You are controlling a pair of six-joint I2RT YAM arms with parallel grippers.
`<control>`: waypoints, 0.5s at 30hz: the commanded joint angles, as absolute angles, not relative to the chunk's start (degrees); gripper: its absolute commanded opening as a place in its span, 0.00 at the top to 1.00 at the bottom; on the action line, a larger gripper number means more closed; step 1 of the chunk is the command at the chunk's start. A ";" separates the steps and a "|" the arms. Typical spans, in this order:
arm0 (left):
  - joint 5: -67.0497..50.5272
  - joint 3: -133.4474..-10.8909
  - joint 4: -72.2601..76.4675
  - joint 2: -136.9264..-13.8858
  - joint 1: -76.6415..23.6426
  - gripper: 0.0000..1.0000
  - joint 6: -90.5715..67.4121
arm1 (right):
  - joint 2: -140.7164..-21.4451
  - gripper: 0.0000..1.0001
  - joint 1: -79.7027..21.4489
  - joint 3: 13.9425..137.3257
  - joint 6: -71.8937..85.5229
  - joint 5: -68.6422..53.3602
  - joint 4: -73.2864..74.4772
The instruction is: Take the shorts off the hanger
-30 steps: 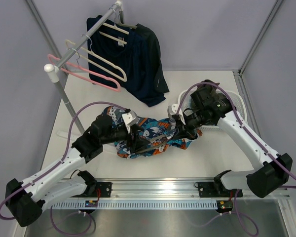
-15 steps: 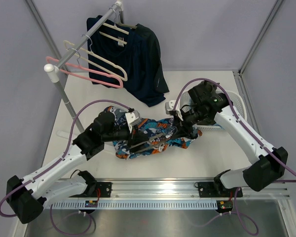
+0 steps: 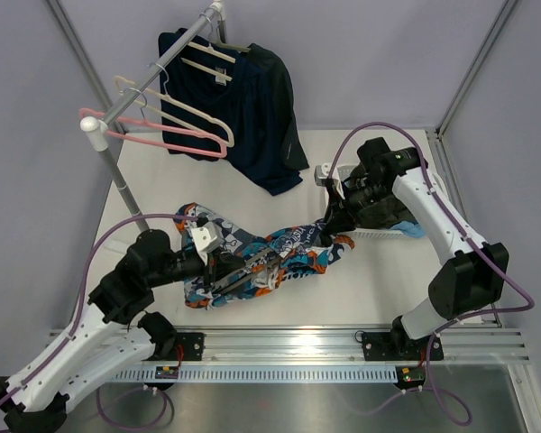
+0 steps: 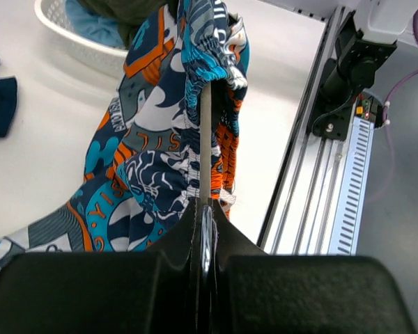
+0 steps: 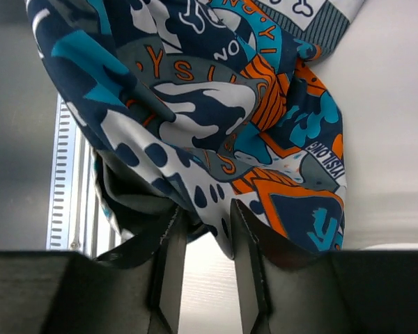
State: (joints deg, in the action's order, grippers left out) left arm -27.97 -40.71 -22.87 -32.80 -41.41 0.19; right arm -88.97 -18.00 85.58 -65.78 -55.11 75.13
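Observation:
The shorts (image 3: 275, 260), patterned in blue, orange and white, lie stretched across the table between the two arms. A thin pale bar of the hanger (image 4: 205, 139) runs through their waistband. My left gripper (image 4: 205, 207) is shut on that bar's near end; from above it (image 3: 218, 273) sits at the shorts' left end. My right gripper (image 5: 205, 207) stands open at the right end of the shorts (image 5: 195, 104), whose cloth drapes over its fingertips, with bare table showing between the jaws. In the top view the right gripper (image 3: 332, 227) is beside the white basket.
A white basket (image 3: 389, 233) with blue cloth stands at the right, partly under my right arm. A clothes rack (image 3: 117, 106) at the back left carries empty pink and cream hangers (image 3: 167, 142) and dark garments (image 3: 266, 117). The metal rail (image 3: 279, 347) runs along the near edge.
My left gripper has shut on the hanger bar and drawn back left, dragging the shorts with it. My right gripper has opened and moved toward the back of the table.

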 commanded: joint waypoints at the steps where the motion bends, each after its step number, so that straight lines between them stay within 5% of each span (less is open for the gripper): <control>1: -24.97 -40.78 -24.07 -31.29 -41.57 1.00 0.18 | -89.82 0.69 -17.67 88.85 -66.54 -56.60 77.17; 3: -24.35 -41.04 -25.48 -30.32 -41.57 1.00 0.18 | -90.61 1.00 -17.23 90.61 -65.92 -56.95 77.08; 9: -22.94 -40.69 -26.63 -27.69 -41.48 1.00 -1.49 | -90.97 1.00 -16.52 93.08 -66.10 -60.12 79.10; 15: -21.36 -41.83 -31.63 -25.93 -41.48 1.00 -3.07 | -88.24 1.00 -8.98 91.94 -42.95 -60.65 56.40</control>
State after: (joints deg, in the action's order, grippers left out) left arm -22.74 -40.66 -29.58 -27.27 -41.41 -1.41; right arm -91.00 -14.06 91.02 -56.73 -59.33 71.26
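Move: The right hand has the shorts' upper edge between its still-parted fingertips, roughly 1 cm to its left and 1 cm below. From the left hand, which already holds the hanger, that edge lies about 17 cm right, 9 cm ahead and 3 cm lower. The hanger's middle, partly inside the shorts, is some 10 cm left and 7 cm back of the right hand, 3 cm lower. The white basket is about 16 cm right and 10 cm ahead of the right hand, 16 cm below. The right fingers shut and pinch the shorts' edge, then carry it forward and up, about 3 cm each way, the wrist turning slightly clockwise late on. The left hand keeps its shut grip on the hanger and draws it some 2 cm to the left, away from the right hand, turning about 5 degrees counter-clockwise. ##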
